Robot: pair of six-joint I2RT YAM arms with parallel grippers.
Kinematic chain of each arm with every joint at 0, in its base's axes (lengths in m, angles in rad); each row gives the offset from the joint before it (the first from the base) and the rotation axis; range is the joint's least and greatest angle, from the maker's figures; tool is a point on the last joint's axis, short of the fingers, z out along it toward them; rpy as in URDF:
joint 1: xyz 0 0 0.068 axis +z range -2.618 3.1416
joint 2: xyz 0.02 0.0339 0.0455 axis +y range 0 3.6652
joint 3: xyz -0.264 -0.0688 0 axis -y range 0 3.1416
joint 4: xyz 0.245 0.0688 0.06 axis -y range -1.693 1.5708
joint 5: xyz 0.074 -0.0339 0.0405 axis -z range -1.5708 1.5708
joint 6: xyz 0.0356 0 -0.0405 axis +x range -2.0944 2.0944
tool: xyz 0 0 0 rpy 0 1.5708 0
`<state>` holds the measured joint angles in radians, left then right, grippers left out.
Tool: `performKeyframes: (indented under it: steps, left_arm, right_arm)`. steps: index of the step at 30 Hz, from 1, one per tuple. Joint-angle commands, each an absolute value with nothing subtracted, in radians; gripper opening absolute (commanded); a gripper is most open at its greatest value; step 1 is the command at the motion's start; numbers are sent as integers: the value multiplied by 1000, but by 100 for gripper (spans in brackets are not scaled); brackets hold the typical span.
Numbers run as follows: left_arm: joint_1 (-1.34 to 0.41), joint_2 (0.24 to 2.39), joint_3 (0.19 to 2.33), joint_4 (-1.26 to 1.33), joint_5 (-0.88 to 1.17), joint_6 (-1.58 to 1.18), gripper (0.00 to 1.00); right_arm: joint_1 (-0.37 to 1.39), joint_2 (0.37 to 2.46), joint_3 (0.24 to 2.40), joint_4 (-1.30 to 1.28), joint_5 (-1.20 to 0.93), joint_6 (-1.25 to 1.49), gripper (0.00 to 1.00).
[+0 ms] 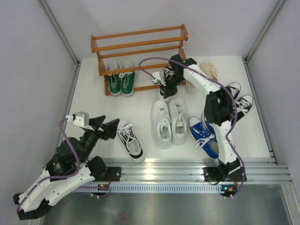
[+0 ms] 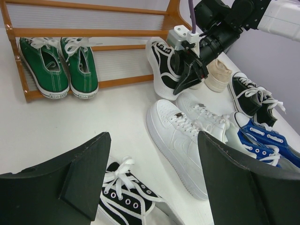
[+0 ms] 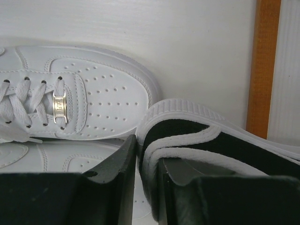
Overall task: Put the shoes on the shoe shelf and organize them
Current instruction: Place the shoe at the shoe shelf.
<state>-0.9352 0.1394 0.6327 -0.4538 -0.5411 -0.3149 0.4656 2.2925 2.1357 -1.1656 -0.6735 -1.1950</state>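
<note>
The shoe shelf [image 1: 138, 42] stands at the back of the table, with the green pair [image 1: 121, 82] on its lowest tier at the left. My right gripper [image 3: 147, 159] is shut on the heel wall of a black-and-white shoe [image 2: 161, 65], one finger inside and one outside. That shoe is partly in the shelf's lowest tier at the right end [image 3: 262, 65]. My left gripper [image 2: 154, 178] hangs open above the other black-and-white shoe [image 1: 131, 140], which lies on the table at the near left, and touches nothing.
The plain white pair [image 1: 169, 121] lies mid-table, just below the right gripper. The blue pair [image 1: 205, 136] sits near the right arm's base. At the right are the black canvas pair [image 1: 239, 98] and the beige pair [image 1: 206, 72]. Walls close in both sides.
</note>
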Motion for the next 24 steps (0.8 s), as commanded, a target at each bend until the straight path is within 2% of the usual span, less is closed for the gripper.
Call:
performKeyframes:
  steps: [1, 12, 20, 24]
  left_arm:
    - [-931, 132, 629, -439, -555, -304, 80]
    - [-931, 133, 629, -437, -552, -304, 80]
    - [-931, 133, 629, -439, -546, -304, 80]
    - [-931, 133, 630, -437, -543, -305, 80]
  right_arm:
    - [440, 2290, 2204, -1091, -657, -1236, 19]
    - [434, 2276, 2169, -1051, -583, -1213, 30]
    - [425, 2235, 2120, -1006, -509, -1186, 45]
    - [416, 2207, 2091, -965, -486, -1140, 46]
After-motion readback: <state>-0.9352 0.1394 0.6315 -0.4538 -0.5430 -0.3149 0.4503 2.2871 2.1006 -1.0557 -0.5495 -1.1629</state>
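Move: The right hand already has the heel of a black-and-white shoe between its fingers, toe in the shoe shelf. The free space on the shelf's bottom row lies about 13 cm ahead and 6 cm lower, its front rail some 8 cm ahead. In that row, the nearer green shoe stands roughly 23 cm left, 14 cm ahead; behind the hand, the left white shoe is 14 cm back and 4 cm left. From the left hand the space is about 32 cm ahead, 28 cm right, 25 cm below. Forward towards the shelf, easing right and slightly down, the right hand goes about 3 cm with the shoe's heel, toe first into the bottom row. Its fingers spread from nearly shut to about half open, one still inside the heel opening and the other just behind the heel, while the wrist swings the fingertips forward by some 5 to 10 degrees. ##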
